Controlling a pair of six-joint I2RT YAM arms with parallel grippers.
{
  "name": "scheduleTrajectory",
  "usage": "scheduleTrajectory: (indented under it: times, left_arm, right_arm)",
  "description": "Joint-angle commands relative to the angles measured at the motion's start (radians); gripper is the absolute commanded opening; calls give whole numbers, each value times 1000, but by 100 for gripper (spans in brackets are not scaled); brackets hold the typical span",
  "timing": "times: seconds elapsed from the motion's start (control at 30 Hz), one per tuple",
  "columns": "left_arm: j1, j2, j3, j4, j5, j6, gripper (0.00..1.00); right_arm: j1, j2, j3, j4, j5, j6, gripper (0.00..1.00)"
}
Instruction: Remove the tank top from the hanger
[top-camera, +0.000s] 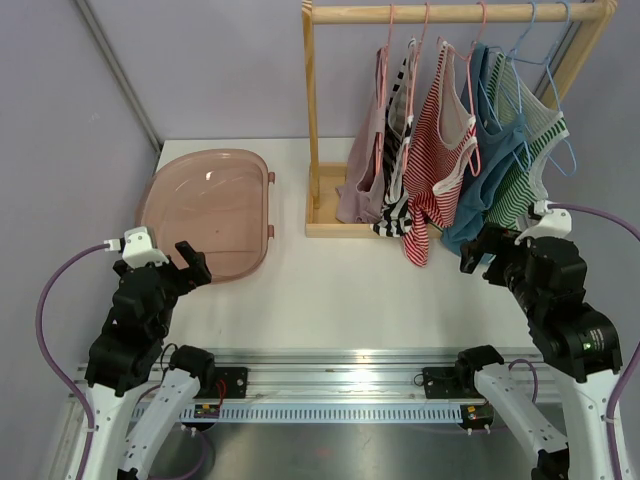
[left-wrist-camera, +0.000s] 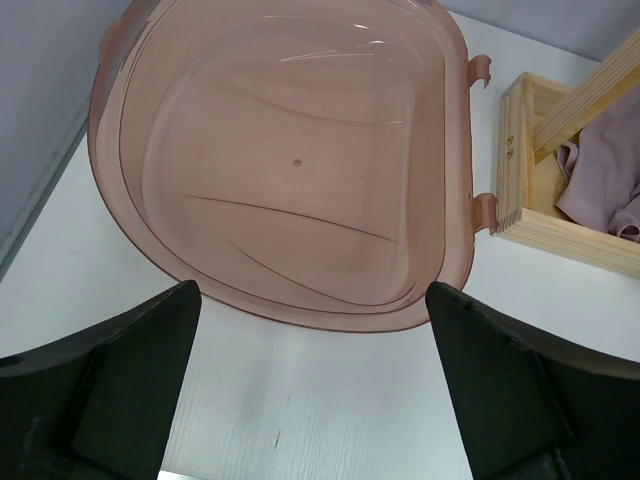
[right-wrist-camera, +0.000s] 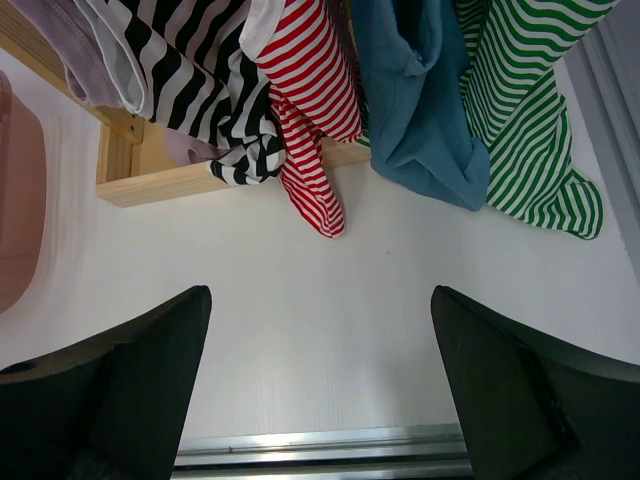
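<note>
Several tank tops hang on hangers from a wooden rack (top-camera: 460, 12): mauve (top-camera: 362, 175), black-and-white striped (top-camera: 398, 150), red-and-white striped (top-camera: 440, 140), blue (top-camera: 490, 160) and green-and-white striped (top-camera: 530, 160). My right gripper (top-camera: 478, 252) is open and empty, high over the table just in front of the blue top's hem. Its wrist view shows the red (right-wrist-camera: 310, 80), blue (right-wrist-camera: 420, 110) and green (right-wrist-camera: 530, 130) tops ahead of the open gripper (right-wrist-camera: 320, 292). My left gripper (top-camera: 193, 262) is open and empty at the near left.
A pink plastic basin (top-camera: 205, 210) lies empty at the left, just ahead of the left gripper (left-wrist-camera: 312, 290); it fills much of the upper part of the left wrist view. The rack's wooden base (top-camera: 330, 228) stands between basin and garments. A grey wall lies behind.
</note>
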Motion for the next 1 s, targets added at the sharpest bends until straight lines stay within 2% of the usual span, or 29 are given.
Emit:
scheduleTrajectory:
  times: [0.0,0.1,0.2,0.23,0.4,0.5,0.73,0.93,0.97]
  left_arm:
    - [-4,3,2,56,-10,-5,99]
    - [-4,3,0,56,-9,-6,99]
    - [-6,4,0,59,-4,-6,99]
    - [-4,4,0,59,-3,-6,99]
    - [-4,4,-3,60,7,-5,99]
    - [-4,-1,-5,65,10,-3,99]
    - [-4,10,-8,70,23,0,99]
    - [-4,16,-12,74,34,3,99]
    - [-4,19,-12,74,37,3,99]
  right_arm:
    - [5,-29,17,32,22,5,100]
    - [5,-51,26,72,-30,11,100]
    - [5,-59,49,151,-180,43,99]
    - [6,-50,82,171,-287,54,100]
    - [5,71,222,323,-560,173,99]
    - [5,171,303,380,-598,207,99]
    - [5,491,539,425,-625,226,86]
    - [28,742,802,361,-504,178,75]
    - [35,776,885,339,-481,167,74]
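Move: The mauve tank top, leftmost on the rack, hangs with its middle about 23 cm ahead of the right hand and 20 cm to its left, some 6 cm lower. Beside it, the black-striped top hangs about 22 cm ahead and 16 cm left of the hand, and the red-striped one about 22 cm ahead and 9 cm left, both at much the same height. From the left hand the mauve top lies about 23 cm ahead and 40 cm right, roughly level. Up and to the left first, then swinging forward, the right hand rises about 20 cm and travels some 14 cm each left and forward towards the upper part of the mauve tank top and its pink hanger. The wrist turns about 30 degrees counter-clockwise, rolls its left side up and lifts the fingertips, while the wide-open fingers narrow by about a quarter, with nothing between them. ##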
